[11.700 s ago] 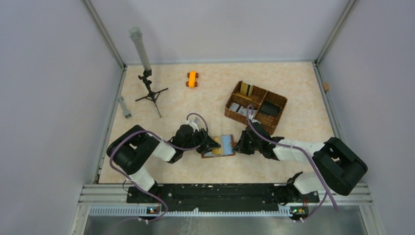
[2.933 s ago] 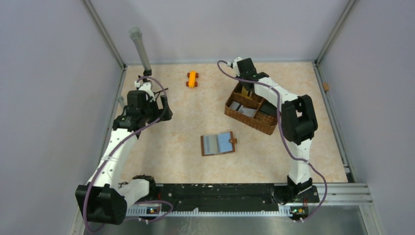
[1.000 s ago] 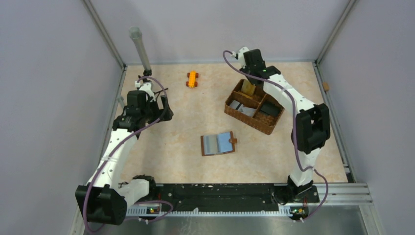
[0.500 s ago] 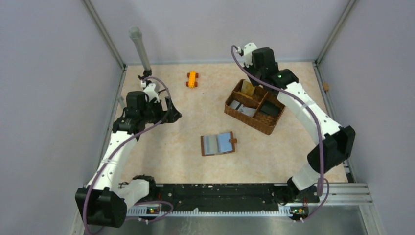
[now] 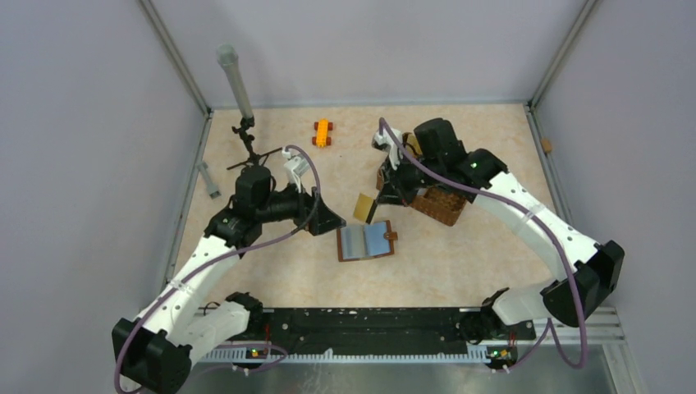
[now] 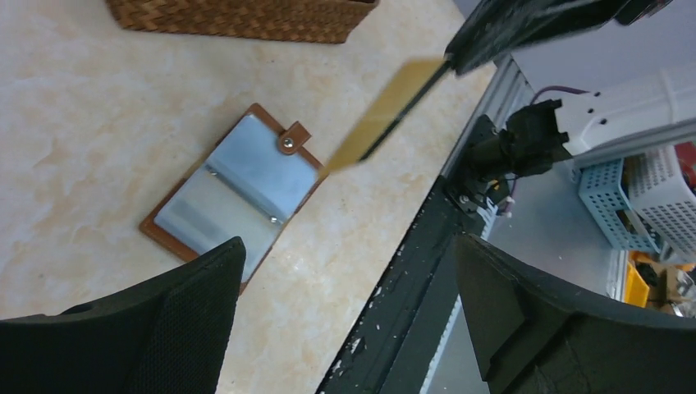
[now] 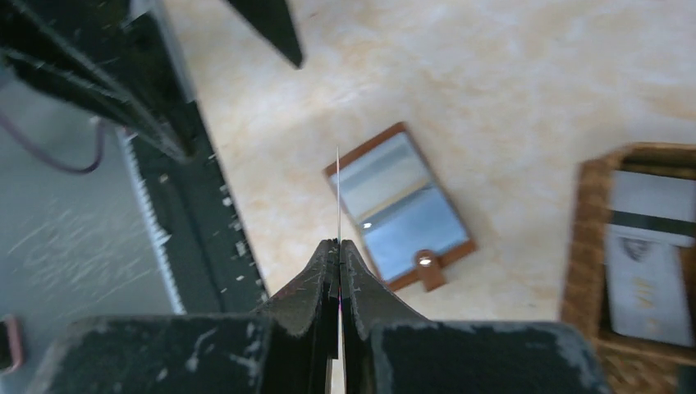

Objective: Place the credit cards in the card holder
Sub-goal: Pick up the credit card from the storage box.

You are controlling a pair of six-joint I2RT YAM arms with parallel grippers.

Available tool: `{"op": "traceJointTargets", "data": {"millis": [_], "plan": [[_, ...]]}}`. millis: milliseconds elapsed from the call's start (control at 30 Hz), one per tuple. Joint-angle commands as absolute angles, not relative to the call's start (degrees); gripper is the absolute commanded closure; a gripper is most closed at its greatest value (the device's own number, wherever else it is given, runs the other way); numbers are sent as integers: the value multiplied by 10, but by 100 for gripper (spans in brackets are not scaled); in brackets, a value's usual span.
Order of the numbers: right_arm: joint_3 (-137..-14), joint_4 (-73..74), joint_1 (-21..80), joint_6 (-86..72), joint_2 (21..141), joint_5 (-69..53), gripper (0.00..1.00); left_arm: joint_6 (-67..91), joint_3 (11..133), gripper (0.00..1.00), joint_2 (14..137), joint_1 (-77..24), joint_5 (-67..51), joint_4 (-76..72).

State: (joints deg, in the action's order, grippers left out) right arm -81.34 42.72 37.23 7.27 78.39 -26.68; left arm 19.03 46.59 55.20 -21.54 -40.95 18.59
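The card holder [image 5: 366,241] lies open on the table, blue pockets up and snap tab to the right; it also shows at card holder [image 6: 238,193] and card holder [image 7: 398,205]. My right gripper [image 5: 381,197] is shut on a gold credit card [image 5: 364,208], held in the air just above and behind the holder. The left wrist view shows that card [image 6: 382,119] tilted, and in the right wrist view the card [image 7: 338,193] is edge-on, sticking out of the right gripper [image 7: 338,245]. My left gripper [image 5: 328,220] hovers open just left of the holder, holding nothing; left gripper [image 6: 349,312].
The woven basket [image 5: 439,205] sits behind the right arm, largely hidden; in the right wrist view the basket [image 7: 587,246] holds a silver-grey card [image 7: 648,271]. An orange toy [image 5: 322,132], a small tripod [image 5: 246,135] and a grey bar [image 5: 212,180] lie at the back left.
The right arm has lifted the gold card out of the basket and swung it forward over the holder. The left arm has moved from the far left in towards the holder.
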Motion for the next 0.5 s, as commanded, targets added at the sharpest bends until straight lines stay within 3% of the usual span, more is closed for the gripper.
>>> {"op": "traceJointTargets", "data": {"millis": [0,167,233,367,467], "plan": [[-794,425,404,55,774,-449,100,217,446,1,533,-235,-483,100],[-787,410,422,54,782,-503,100,216,440,2,537,-270,-507,101],[-788,403,423,52,782,-517,100,215,437,9,538,-280,-523,101],[-793,405,425,58,786,-523,100,215,434,43,545,-298,-548,98],[-792,396,425,48,787,-503,100,216,431,81,548,-308,-556,92]]}}
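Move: My right fingers already hold the yellow card. Its middle is about 10 cm to the right of my open left hand, 4 cm farther out and slightly higher; the card holder is 10 cm right of that hand, 3 cm back and some 17 cm below. My left fingers wait roughly 15 cm left of my right hand, 4 cm back and a little lower. From my right hand, the card holder lies 5 cm left, 6 cm back and 20 cm down, the storage box 16 cm ahead, 18 cm right and 17 cm below. I bring both hands together for a hand-over above the card holder. My right hand keeps its pinch and swings the card back about 9 cm and a little left, turning counter-clockwise and easing to a stop. My left hand goes back and right, about 7 cm in all, turns clockwise, and brings its fingers more than halfway closed around the card's free edge. ##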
